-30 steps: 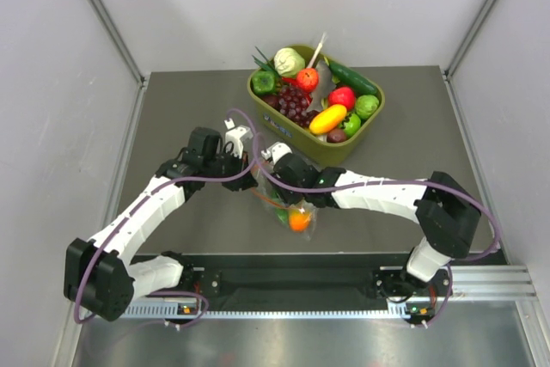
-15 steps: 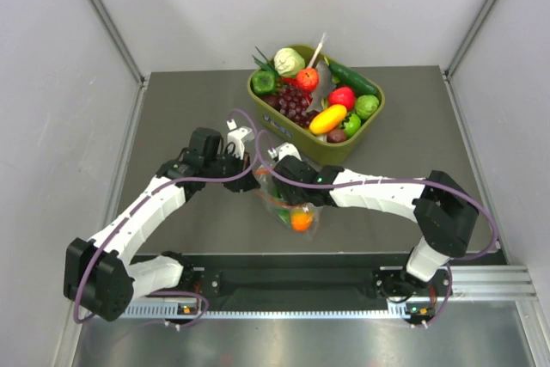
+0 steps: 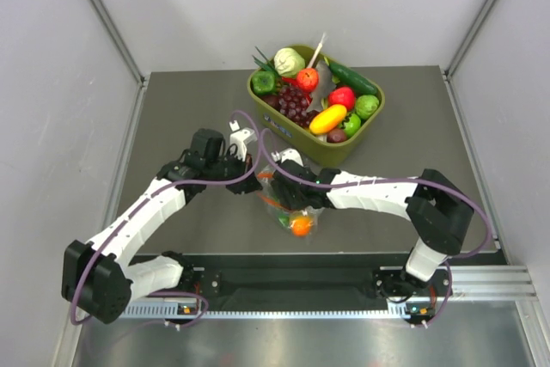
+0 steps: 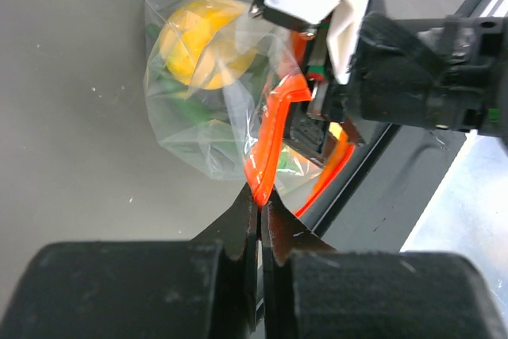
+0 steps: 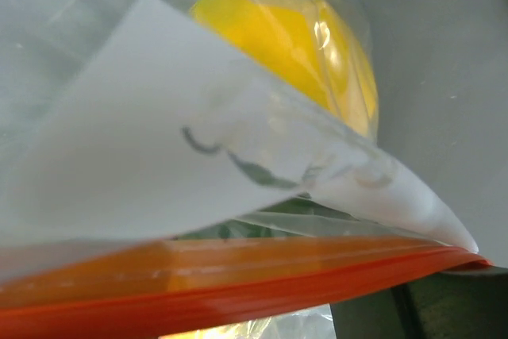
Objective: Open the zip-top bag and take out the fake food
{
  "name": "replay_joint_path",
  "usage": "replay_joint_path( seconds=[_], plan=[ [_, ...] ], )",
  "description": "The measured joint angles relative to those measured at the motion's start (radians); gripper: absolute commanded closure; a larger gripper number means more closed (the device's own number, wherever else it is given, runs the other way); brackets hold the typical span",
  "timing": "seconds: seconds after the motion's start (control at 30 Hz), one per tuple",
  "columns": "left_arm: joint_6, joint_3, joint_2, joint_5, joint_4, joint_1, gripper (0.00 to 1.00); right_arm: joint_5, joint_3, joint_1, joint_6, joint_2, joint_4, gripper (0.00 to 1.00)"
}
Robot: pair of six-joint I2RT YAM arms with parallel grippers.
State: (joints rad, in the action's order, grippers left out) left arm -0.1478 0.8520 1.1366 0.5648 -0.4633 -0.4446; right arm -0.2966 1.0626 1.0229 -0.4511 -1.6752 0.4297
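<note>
The clear zip-top bag (image 3: 288, 209) hangs between both grippers above the table. My left gripper (image 4: 260, 206) is shut on one end of its orange-red zip strip (image 4: 274, 136). The strip runs down into my right gripper (image 4: 317, 109), whose jaws the bag and its own body cover. In the right wrist view the bag fills the frame: zip strip (image 5: 238, 283), white label (image 5: 159, 164) and the yellow lemon (image 5: 294, 45) behind the plastic. None of that gripper's own fingers show there. From above, an orange fruit (image 3: 300, 226) and green pieces sit in the bag's low end.
An olive-green tub (image 3: 314, 145) stands at the back right with purple grapes (image 3: 295, 102), a pale cabbage (image 3: 289, 61) and several other toy foods. The black base rail (image 3: 292, 277) runs along the near edge. Grey walls close in left and right.
My right gripper has slid toward the near edge and lower onto the bag's top. The bag and its orange fruit shifted slightly nearer. The left gripper kept its hold in place.
</note>
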Motion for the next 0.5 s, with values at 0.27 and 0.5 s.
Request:
replay_joint_path(
  seconds=[0.27,0.5],
  plan=[
    [0.0,-0.008,-0.002,0.0,0.0,-0.007,1.0,0.041,-0.05,-0.004,-0.032,-0.013,-0.074,0.3],
    [0.002,-0.01,-0.002,-0.002,-0.001,-0.009,1.0,0.08,-0.088,-0.02,-0.051,-0.017,-0.137,0.82]
  ],
)
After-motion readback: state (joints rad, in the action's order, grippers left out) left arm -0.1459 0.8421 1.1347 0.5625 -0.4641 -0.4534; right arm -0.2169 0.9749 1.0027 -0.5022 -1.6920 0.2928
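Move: The cucumber in the bag lies roughly under the right hand, with its middle about 2 cm back, 2 cm to its left and 3 cm below. The yellow fruit sits about 5 cm ahead and 3 cm left of that hand, the orange some 6 cm back and 2 cm right, both about 2 cm lower than the hand. From the left hand, which already pinches the orange zip strip, the cucumber is about 8 cm right, 2 cm back and 14 cm below. The cucumber, low in the open bag, is what the right fingers go down to: the hand sinks about 2.5 cm past the zip strip with its fingers wide, tilting some 5 degrees, then begins to close them to roughly half their former gap. The left hand stays almost in place and keeps its pinch on the zip strip. ##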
